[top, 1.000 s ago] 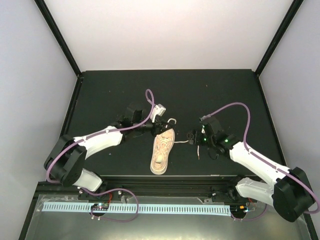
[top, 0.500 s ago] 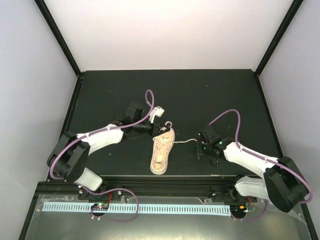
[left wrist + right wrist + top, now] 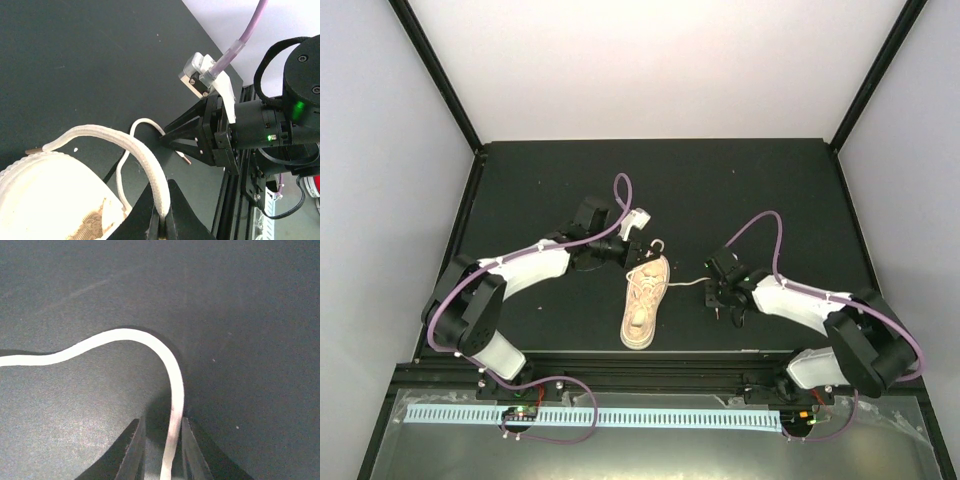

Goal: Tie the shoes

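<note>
The beige shoe (image 3: 644, 302) lies on the black table, toe toward the near edge; in the left wrist view its cream collar (image 3: 45, 200) fills the lower left. My left gripper (image 3: 646, 247) sits just beyond the shoe's heel end and is shut (image 3: 162, 222) on a thick white lace (image 3: 142, 157) that arches up from the shoe. My right gripper (image 3: 713, 291) is low on the table to the right of the shoe. Its jaws (image 3: 162, 447) stand slightly apart with the other lace (image 3: 175, 390) running between them, against the right finger (image 3: 192, 452).
The right gripper's black fingers (image 3: 187, 140) and wrist show in the left wrist view, close beyond the held lace. A metal rail (image 3: 640, 362) runs along the table's near edge. Black frame posts (image 3: 435, 70) stand at the back corners.
My right gripper has moved left toward the shoe and dropped to the table with the lace. My left gripper has shifted slightly farther back, still holding its lace.
</note>
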Tool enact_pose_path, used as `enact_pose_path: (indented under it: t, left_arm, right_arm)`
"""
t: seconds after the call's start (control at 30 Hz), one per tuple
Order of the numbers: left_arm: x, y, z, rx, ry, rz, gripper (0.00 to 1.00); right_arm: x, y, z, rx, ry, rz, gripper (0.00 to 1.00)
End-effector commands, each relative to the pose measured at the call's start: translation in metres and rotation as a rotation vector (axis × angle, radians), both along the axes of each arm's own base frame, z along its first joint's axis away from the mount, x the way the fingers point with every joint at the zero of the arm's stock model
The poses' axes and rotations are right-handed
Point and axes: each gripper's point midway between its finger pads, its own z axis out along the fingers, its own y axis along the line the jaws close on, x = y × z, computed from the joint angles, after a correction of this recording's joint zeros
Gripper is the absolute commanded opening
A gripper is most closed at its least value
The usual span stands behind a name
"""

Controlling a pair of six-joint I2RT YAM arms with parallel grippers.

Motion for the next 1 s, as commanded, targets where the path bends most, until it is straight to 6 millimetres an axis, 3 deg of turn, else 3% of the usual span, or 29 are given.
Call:
enact_pose_path:
  t: [0.0,0.1,0.2,0.47,0.57,0.7,0.97]
  left_arm:
    - [0.005,-0.001,0.006,-0.004,-0.016,-0.027,0.01]
    - [0.004,0.0,0.008,-0.005,-0.023,-0.037,0.02]
    - [0.0,-0.003,0.011,-0.028,-0.043,-0.072,0.02]
    - [-0.007,-0.016,0.011,-0.124,-0.04,-0.193,0.08]
    - [-0.004,-0.02,0.008,-0.136,-0.021,-0.214,0.08]
    - [-0.007,-0.022,0.007,-0.155,-0.008,-0.242,0.12]
    - [-0.01,-0.025,0.008,-0.172,-0.027,-0.274,0.25]
  right_arm:
    - [-0.003,-0.004,-0.011,-0.075,0.013,0.017,0.19]
    - [-0.003,-0.003,-0.008,-0.083,-0.001,0.018,0.03]
    - [0.002,0.004,0.009,-0.029,-0.05,0.024,0.02]
    - [0.012,0.047,0.121,0.284,-0.294,0.157,0.02]
    - [0.014,0.059,0.151,0.35,-0.337,0.203,0.02]
    - [0.017,0.069,0.172,0.391,-0.365,0.234,0.02]
    - [0.024,0.077,0.195,0.415,-0.403,0.251,0.02]
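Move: The right hand's parted fingers straddle its lace, which lies on the table right at the fingertips. The lace's tip is about 6 cm back, while the shoe's middle lies some 17 cm to this hand's left, 2 cm back and 4 cm higher. From the left hand, already pinching the other lace above the toe, that right lace is about 19 cm right, 5 cm back and 13 cm down; the shoe's middle is roughly 8 cm back, 1 cm right and 10 cm below. Straight up for the most part goes the right hand once its fingers have shut on the lace, about 17 cm, swinging some 7 cm left towards the left gripper while the fingers tilt from pointing down to point more forward and left. Above the toe the left hand eases a couple of centimetres back and right, turns slightly clockwise and parts its fingers a little. ##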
